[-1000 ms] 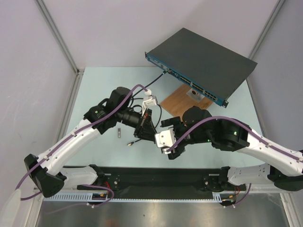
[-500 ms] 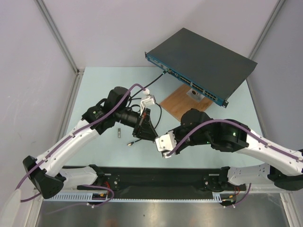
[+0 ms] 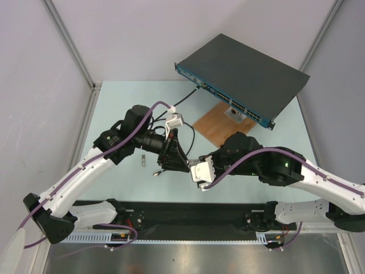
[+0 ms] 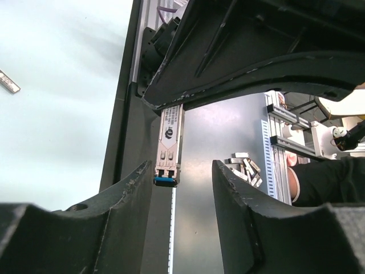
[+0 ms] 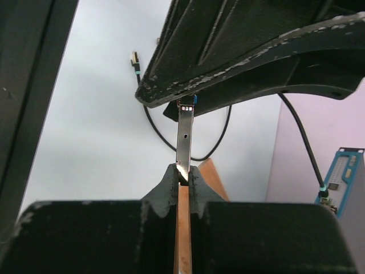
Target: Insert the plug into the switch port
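Observation:
The switch (image 3: 245, 71) is a flat black box with a blue port face, at the back right; its corner also shows in the right wrist view (image 5: 342, 177). The plug (image 5: 185, 137) is a thin silver metal module with a blue end (image 4: 165, 181). My right gripper (image 5: 182, 174) is shut on its near end and holds it in the air mid-table. My left gripper (image 4: 182, 188) is open, with the plug's blue end just between its fingertips, close to the left finger (image 4: 134, 188). In the top view the two grippers meet (image 3: 185, 165) and the plug is hidden.
A brown wooden board (image 3: 219, 123) lies in front of the switch. A black cable (image 3: 185, 98) runs from a switch port and loops under the left arm; its loose connector (image 3: 155, 173) lies on the table. A small metal piece (image 3: 144, 160) lies to the left.
The left wrist has shifted a little left and turned, its fingers now reaching the plug's blue end. The right gripper has stayed shut on the plug and barely moved.

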Controlling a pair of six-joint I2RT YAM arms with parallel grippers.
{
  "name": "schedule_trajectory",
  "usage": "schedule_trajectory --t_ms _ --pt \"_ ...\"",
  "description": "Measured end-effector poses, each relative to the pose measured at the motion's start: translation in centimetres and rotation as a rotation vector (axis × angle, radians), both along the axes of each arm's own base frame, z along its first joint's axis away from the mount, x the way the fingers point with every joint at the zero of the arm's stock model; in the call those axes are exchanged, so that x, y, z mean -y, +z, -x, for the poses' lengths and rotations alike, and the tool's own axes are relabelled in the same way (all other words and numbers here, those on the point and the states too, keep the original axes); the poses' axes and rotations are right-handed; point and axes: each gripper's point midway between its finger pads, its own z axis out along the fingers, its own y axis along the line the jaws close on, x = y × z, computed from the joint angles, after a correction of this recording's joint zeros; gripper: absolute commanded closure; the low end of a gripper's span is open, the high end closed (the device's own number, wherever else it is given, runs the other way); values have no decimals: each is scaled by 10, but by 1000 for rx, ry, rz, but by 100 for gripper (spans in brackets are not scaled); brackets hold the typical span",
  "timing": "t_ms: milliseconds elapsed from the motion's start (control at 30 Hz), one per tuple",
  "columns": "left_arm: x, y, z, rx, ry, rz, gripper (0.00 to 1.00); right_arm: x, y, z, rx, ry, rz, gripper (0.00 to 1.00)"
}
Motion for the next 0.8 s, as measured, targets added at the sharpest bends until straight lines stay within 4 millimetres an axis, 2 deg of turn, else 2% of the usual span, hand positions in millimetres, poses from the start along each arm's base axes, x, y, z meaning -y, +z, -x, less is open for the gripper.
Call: schedule_trajectory --t_ms 200,300,400,500,533,600,633,667,700,733,767,800 --pt "0 -1 -1 -1 5 -3 48 -1 5 -4 28 -6 -12 100" --pt "0 -1 -1 -4 5 -5 56 -1 5 -5 35 -7 -9 100" --pt "0 -1 -2 -10 9 -6 70 -1 6 -4 43 -1 -10 100" --pt "1 -1 -3 -10 12 -4 76 -2 7 -3 50 5 -14 100" --pt "0 -1 -3 -9 13 -3 83 -2 8 -3 53 7 -16 100" --pt "1 0 -4 -7 12 1 89 -1 9 -3 58 7 -14 100" --pt "1 -1 -4 -7 11 2 96 -1 9 -3 61 6 -13 100" --pt "2 -1 -4 -9 12 3 100 -1 8 -4 63 4 -11 96" --pt "2 -2 -4 -9 12 4 100 -1 8 -4 63 4 -10 86" --pt "2 -2 -5 -9 12 5 100 -1 7 -4 64 2 -8 76" --pt "2 -2 -5 -8 13 5 100 0 7 -4 63 0 -7 58" --pt "3 -2 -5 -6 13 7 100 0 7 -5 62 -4 -8 51"
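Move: The plug is still held by its far end in the right fingers. Its middle lies about 2 cm right of the left hand point, at the same height, and its blue end already sits between the open left fingers. From the right hand point its middle is about 2 cm left, 1 cm ahead and 1 cm lower. Some 30 cm below the left hand lie the cable end, about 5 cm ahead and 13 cm left, and a loose plug, about 10 cm ahead and 14 cm right. Hold the left gripper where it is around the plug's blue end, and shut its half-open fingers until they pinch that end. Keep the right grip on the other end meanwhile, letting that hand ease up only about 1 cm with a tilt of some 5 degrees. Once the left has hold, start opening the right fingers to let go. ##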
